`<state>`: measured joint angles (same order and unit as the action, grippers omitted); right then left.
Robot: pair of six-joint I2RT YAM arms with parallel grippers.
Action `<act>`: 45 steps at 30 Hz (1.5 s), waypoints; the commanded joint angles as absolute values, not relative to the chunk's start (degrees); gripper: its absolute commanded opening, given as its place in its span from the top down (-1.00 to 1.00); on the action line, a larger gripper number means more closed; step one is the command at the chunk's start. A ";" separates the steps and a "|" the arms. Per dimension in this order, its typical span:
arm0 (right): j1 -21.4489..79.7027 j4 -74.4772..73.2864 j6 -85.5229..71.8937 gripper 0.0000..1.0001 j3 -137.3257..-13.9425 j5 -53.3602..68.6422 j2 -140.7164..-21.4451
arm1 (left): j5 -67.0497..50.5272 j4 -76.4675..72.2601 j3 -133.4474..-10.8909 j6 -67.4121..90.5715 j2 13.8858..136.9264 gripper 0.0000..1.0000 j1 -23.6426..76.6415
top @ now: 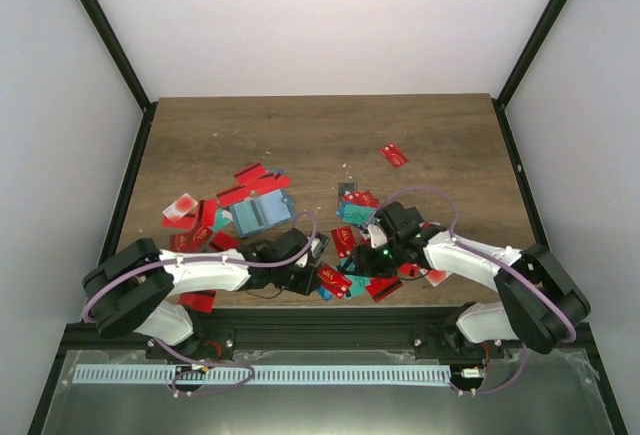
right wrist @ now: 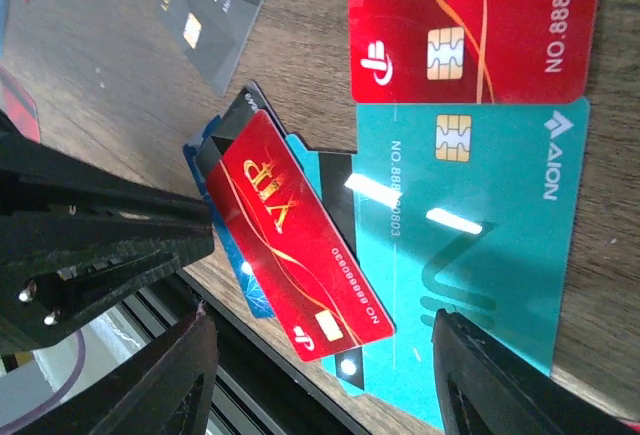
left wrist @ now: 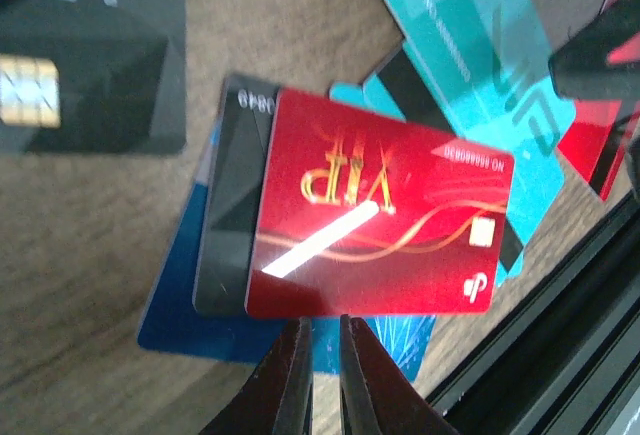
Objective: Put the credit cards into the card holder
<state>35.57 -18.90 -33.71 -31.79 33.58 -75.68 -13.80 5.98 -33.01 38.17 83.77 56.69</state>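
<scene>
The teal-blue card holder (top: 262,213) lies left of centre, apart from both grippers. Credit cards, mostly red with some teal, are scattered round it. My left gripper (left wrist: 322,327) is shut to a thin slit with nothing in it. Its tips sit at the near long edge of a red VIP card (left wrist: 380,220), which faces the camera on top of a dark grey card (left wrist: 228,225) and a blue card (left wrist: 185,310). My right gripper (right wrist: 335,395) stands open. Its fingers straddle the chip end of that red VIP card (right wrist: 295,240) and a teal card (right wrist: 480,235).
The table's black front rail (left wrist: 560,335) runs close beside the pile. A black chip card (left wrist: 90,65) lies farther in. More red cards lie left of the holder (top: 190,220), and one lies alone at the back right (top: 394,155).
</scene>
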 commanded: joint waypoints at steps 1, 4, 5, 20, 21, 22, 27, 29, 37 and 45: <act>37.32 -17.50 -32.76 -0.21 -32.22 32.87 -77.90 | -13.21 6.86 -31.29 39.70 82.21 0.78 58.65; 39.46 -15.34 -31.78 -0.20 -33.72 32.80 -80.38 | -11.94 6.08 -29.40 42.89 80.40 0.78 59.34; 39.98 -14.48 -31.42 -0.20 -34.10 32.64 -81.45 | -11.63 6.07 -28.79 43.50 79.64 0.78 59.46; 54.25 -14.16 -31.82 -0.15 -35.92 35.81 -91.75 | -10.18 7.33 -19.54 49.08 71.24 0.78 61.72; 55.08 -13.71 -32.83 -0.15 -35.58 36.52 -91.57 | -10.12 7.63 -19.18 49.39 70.45 0.78 61.95; 55.58 -13.47 -33.89 -0.15 -35.07 37.05 -91.25 | -10.11 8.04 -18.85 49.61 69.41 0.78 62.08; 56.20 -13.66 -38.86 -0.13 -31.20 39.48 -86.18 | -10.36 11.01 -18.03 50.08 63.95 0.78 63.22; 56.24 -15.83 -39.19 -0.13 -31.45 39.21 -82.82 | -10.05 12.30 -18.22 50.10 60.79 0.77 63.40; 52.48 -22.87 -45.61 -0.18 -33.58 26.66 -72.50 | -3.18 17.36 -24.87 46.98 59.54 0.70 63.23; 51.92 -14.01 -62.08 -0.18 -22.19 29.16 -64.28 | -4.01 13.10 -31.86 42.01 70.98 0.70 61.10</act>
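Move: The red VIP card on top of the small stack lies about 4 cm to the right of the left hand and 1 cm ahead, just below fingertip height; a black card is some 7 cm ahead. From the right hand the teal cards lie almost directly below, about 3 cm down, with the VIP card 6 cm to the left and a centimetre back. The upright red card is 7 cm ahead and 4 cm left of the right hand. Back and to the left, low over the table, go both hands, sweeping the loose cards that way: the left with closed fingertips for about 5 cm each way, the right with fingers spread, about 8 cm left and 10 cm back in a curve, turning some 20 degrees counter-clockwise. The right then veers back right and unwinds its turn. Late on, the left lifts off and comes forward, while the right rises, eases forward and dips again. ##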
